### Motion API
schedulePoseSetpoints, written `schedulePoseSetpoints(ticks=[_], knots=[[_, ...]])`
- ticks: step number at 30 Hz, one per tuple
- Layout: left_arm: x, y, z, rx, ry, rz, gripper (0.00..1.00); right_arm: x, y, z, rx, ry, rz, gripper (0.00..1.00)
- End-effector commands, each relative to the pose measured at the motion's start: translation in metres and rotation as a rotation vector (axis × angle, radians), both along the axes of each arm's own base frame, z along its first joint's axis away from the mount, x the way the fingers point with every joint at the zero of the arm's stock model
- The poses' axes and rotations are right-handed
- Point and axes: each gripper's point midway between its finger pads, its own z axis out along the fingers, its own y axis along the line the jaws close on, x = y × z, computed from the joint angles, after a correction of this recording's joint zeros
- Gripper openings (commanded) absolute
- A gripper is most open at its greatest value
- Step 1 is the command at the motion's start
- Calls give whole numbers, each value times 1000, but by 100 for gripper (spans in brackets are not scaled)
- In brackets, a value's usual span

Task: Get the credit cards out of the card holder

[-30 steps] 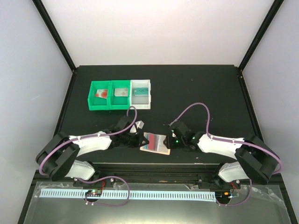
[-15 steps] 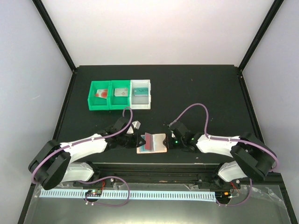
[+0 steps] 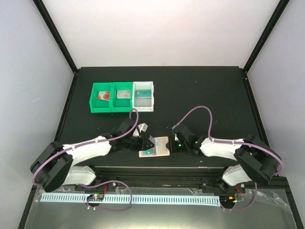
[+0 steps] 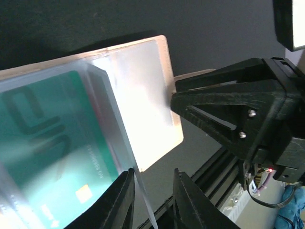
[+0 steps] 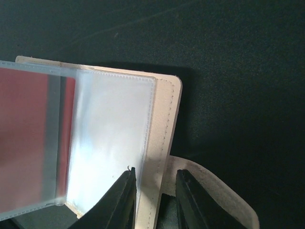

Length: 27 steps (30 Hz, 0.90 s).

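The tan card holder [image 3: 161, 145] lies open on the black table between both grippers. Its clear sleeves are fanned, and a teal credit card [image 3: 148, 152] faces up in the top sleeve. In the left wrist view the teal card [image 4: 47, 152] fills the left, and a thin sleeve edge runs between my left gripper's [image 4: 152, 200] parted fingers, against the left one. In the right wrist view a red-pink card [image 5: 28, 138] shows inside a sleeve. My right gripper [image 5: 155, 191] has parted fingers straddling the holder's [image 5: 164, 124] stitched edge by the tab [image 5: 214, 191].
A green two-compartment bin [image 3: 110, 106] and a white bin [image 3: 144, 106] stand at the back left, each compartment with a card in it. The table's front rail runs just below the card holder. Both arms reach inward from the near corners.
A second ago a red card faced up. A sleeve page then stood upright, and it still does, now with the teal card showing. My left gripper has opened at the holder.
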Motion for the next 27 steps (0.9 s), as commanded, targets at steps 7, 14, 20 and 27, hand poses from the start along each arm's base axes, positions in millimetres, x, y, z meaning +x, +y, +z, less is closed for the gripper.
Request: schedulePoseSetpoints(ticks=[7, 14, 20, 27], knots=[[2, -37, 25, -137, -7, -80, 30, -1, -6, 3, -4, -24, -13, 23], [4, -38, 29, -132, -38, -87, 35, 5, -14, 12, -30, -71, -34, 23], [8, -29, 28, -82, -71, -62, 40, 10, -20, 28, -28, -121, -56, 23], [18, -16, 31, -42, -120, 4, 51, 11, -7, 53, 72, -159, -33, 23]])
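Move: The see-through pocket page stands on edge between the left fingertips, over the card holder. The right half of the holder, where the page is to go down, lies about 5 cm to the left hand's right, 2 cm back and 6 cm below. The green card is about 3 cm back, 1 cm left and 6 cm below. From the right hand, the right half is roughly 3 cm left, 1 cm back and 1 cm below. The left hand carries the raised page over the holder's spine towards the right half, going about 2.5 cm to the right, then rises some 2 cm with a slight forward drift, its fingers spreading wider all along so that the page comes free. The right hand first stays low at the holder's right edge, its fingers keeping their narrow gap, then lifts away about 4 cm and a little to the right, tipping its fingers slightly outward. ##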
